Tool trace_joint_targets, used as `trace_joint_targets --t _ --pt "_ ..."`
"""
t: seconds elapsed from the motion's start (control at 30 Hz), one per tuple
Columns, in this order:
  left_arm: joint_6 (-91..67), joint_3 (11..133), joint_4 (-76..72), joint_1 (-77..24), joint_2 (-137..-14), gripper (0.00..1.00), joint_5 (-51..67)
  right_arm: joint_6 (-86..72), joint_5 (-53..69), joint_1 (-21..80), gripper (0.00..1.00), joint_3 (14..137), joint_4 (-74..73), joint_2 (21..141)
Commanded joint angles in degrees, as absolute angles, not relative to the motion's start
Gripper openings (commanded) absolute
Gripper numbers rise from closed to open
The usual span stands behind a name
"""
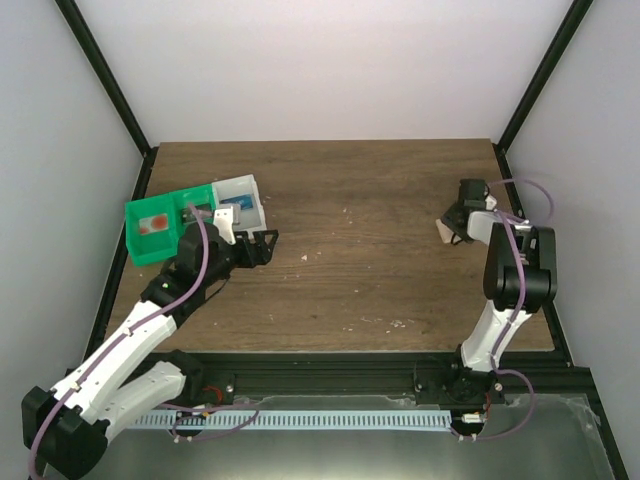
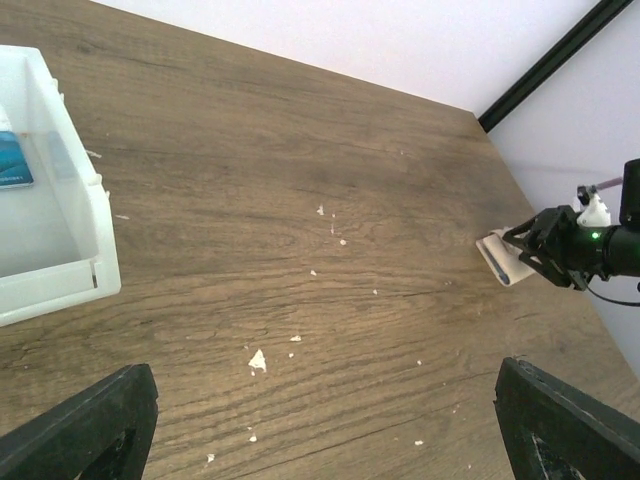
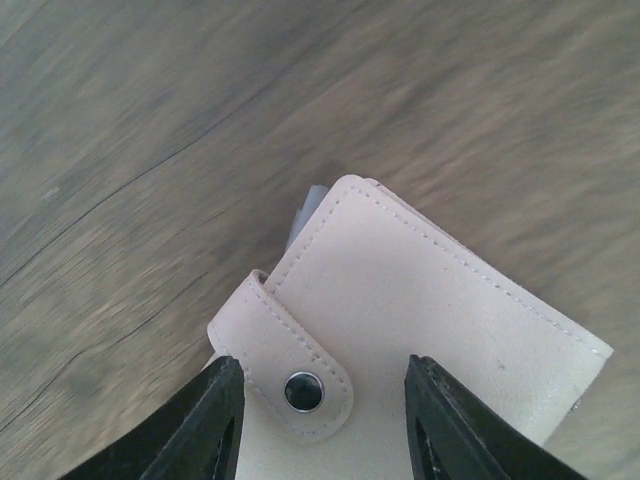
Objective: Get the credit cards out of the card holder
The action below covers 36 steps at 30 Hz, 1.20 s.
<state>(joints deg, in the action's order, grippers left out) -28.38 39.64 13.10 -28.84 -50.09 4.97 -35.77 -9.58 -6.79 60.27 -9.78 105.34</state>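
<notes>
The tan card holder (image 3: 420,330) fills the right wrist view, its strap and dark snap (image 3: 303,390) facing the camera. My right gripper (image 3: 325,425) stands open over it, one finger on each side of the strap, neither touching the strap. A pale bluish card edge (image 3: 310,208) peeks from behind the holder's top. From above, the holder (image 1: 444,230) sits at the right gripper's (image 1: 458,228) tip on the table's right side. My left gripper (image 2: 325,440) hangs open over bare wood beside the bins. A bluish credit card (image 2: 12,160) lies in the white bin (image 2: 60,280).
A green bin (image 1: 160,250) with an orange-marked item stands at the table's left, touching the white bin (image 1: 262,208). Small white crumbs (image 2: 257,360) are scattered on the wood. Black frame posts run along the table's left and right edges.
</notes>
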Motion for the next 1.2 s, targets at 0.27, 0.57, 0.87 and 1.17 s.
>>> trace_joint_targets --t 0.27,0.57,0.87,1.17 --pt "-29.39 40.25 13.12 -28.65 -50.04 0.93 3.08 -25.81 12.38 4.71 0.47 57.50 -10.52 110.02" --pt "-30.27 40.03 12.22 -28.65 -49.66 0.93 3.34 -21.28 13.02 15.23 0.47 57.70 -12.79 109.75" --pt "-31.12 39.46 12.03 -28.65 -48.85 0.93 2.92 -18.17 13.34 25.67 0.47 56.26 -15.05 107.07" --pt "-32.30 39.84 12.02 -28.65 -51.34 0.91 4.38 -16.45 15.61 36.87 0.46 51.60 -14.55 102.70"
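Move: The right hand's half-open fingertips already rest on the card holder, its middle directly under them, about 1 cm down. A white paper scrap lies in the open middle of the table, some 43 cm to the left and 8 cm back. The white tray is farther off, about 64 cm left and 9 cm ahead. From the left hand the card holder lies roughly 51 cm to the right, 16 cm ahead and 20 cm below. Keeping both fingertips down on the holder's face, the right hand drags the card holder across the table at one height, some 34 cm to the left, towards the white scrap. The path bows slightly forward at first, then swings back, ending about 8 cm nearer the base, while the hand turns roughly 65 degrees counter-clockwise; the fingers stay half open. ##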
